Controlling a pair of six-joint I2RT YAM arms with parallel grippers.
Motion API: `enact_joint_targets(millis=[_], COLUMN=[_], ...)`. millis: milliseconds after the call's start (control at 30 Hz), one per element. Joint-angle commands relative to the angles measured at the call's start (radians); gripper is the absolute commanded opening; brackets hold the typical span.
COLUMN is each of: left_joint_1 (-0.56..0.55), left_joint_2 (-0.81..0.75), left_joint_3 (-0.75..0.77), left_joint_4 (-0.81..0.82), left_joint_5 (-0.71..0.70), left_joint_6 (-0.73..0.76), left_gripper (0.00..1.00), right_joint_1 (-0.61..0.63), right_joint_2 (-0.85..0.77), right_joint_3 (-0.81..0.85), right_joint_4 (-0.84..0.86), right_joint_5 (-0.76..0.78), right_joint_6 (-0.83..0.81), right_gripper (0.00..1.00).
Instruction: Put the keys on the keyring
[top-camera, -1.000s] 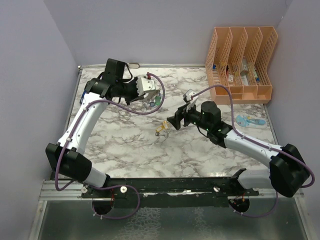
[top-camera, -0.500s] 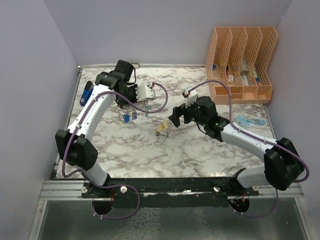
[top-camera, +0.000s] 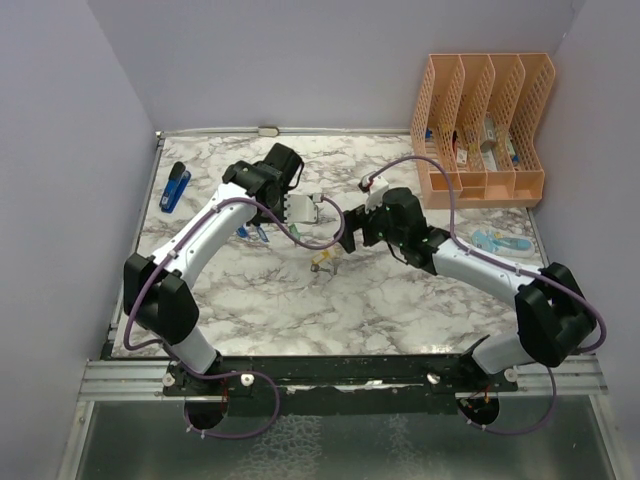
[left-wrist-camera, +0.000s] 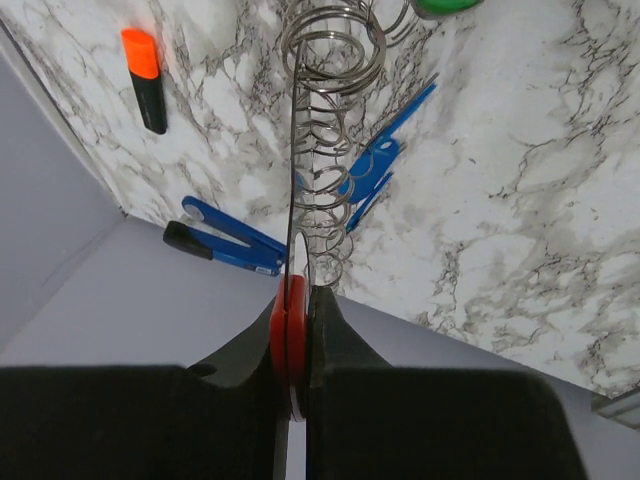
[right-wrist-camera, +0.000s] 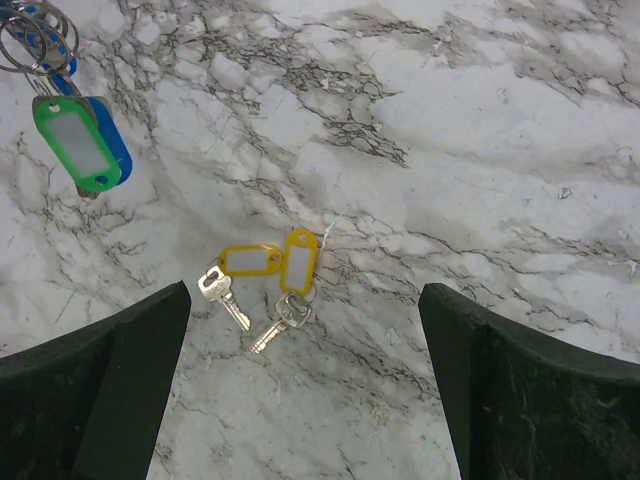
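My left gripper (left-wrist-camera: 297, 300) is shut on the red side of the keyring (left-wrist-camera: 291, 325). The ring's thin silver wire (left-wrist-camera: 293, 170) runs away from the jaws with several split rings strung on it. Blue key tags (left-wrist-camera: 375, 165) and a green one (left-wrist-camera: 447, 5) hang from those rings, and they also show as a green and blue tag (right-wrist-camera: 78, 142) in the right wrist view. Two keys with yellow tags (right-wrist-camera: 272, 265) lie on the marble, also seen from above (top-camera: 323, 262). My right gripper (right-wrist-camera: 305, 295) hangs open just above them, holding nothing.
A blue stapler (top-camera: 176, 186) lies at the far left and an orange marker (left-wrist-camera: 146, 80) lies on the marble. An orange file organiser (top-camera: 480, 120) stands at the back right, with a light blue object (top-camera: 500, 242) in front of it. The two grippers are close together mid-table.
My left arm has turned and come lower, carrying the keyring with its hanging tags. The right gripper has opened wide and shifted a little left and back.
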Motion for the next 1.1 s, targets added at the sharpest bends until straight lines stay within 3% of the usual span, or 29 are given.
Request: enact_joint_targets(millis=[0,267,500,1067], left_joint_1=[-0.008,-0.009,-0.008,0.001], left_joint_2=[0.015,0.008,0.008,-0.023], left_joint_3=[0.021,0.001,-0.015,-0.022], left_joint_4=[-0.020,0.005,0.028,0.077], left_joint_5=[-0.106,-0.121,-0.080,-0.042], left_joint_6=[-0.037,-0.032,-0.033,-0.043], left_gripper=[0.00,0.00,0.20,0.38], right_joint_1=[-0.006,-0.006,-0.006,-0.006], right_joint_2=[0.016,-0.036,-0.114,-0.125], right_joint_3=[0.018,-0.023,-0.053,-0.040], right_joint_4=[-0.005,0.035,0.036,-0.024], right_joint_5=[-0.046,0.027,0.145,0.239], right_joint_6=[0.032,0.070,0.080,0.098], right_gripper=[0.99,0.99,0.99,0.99])
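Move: The left hand holds the keyring's red handle; the keyring's middle is level with it, about 5 cm to its right and 3 below. The yellow-tagged keys lie about 14 cm right, 6 back and 15 down from this hand; the orange-capped marker is some 15 ahead, 7 left. From the wide-open right hand, those keys are about 5 cm left, 2 back and 10 below, the keyring 14 left and 4 ahead at nearly its own height. The near-still left hand opens, dropping the keyring; the right, still open, eases some 4 cm right and up. ##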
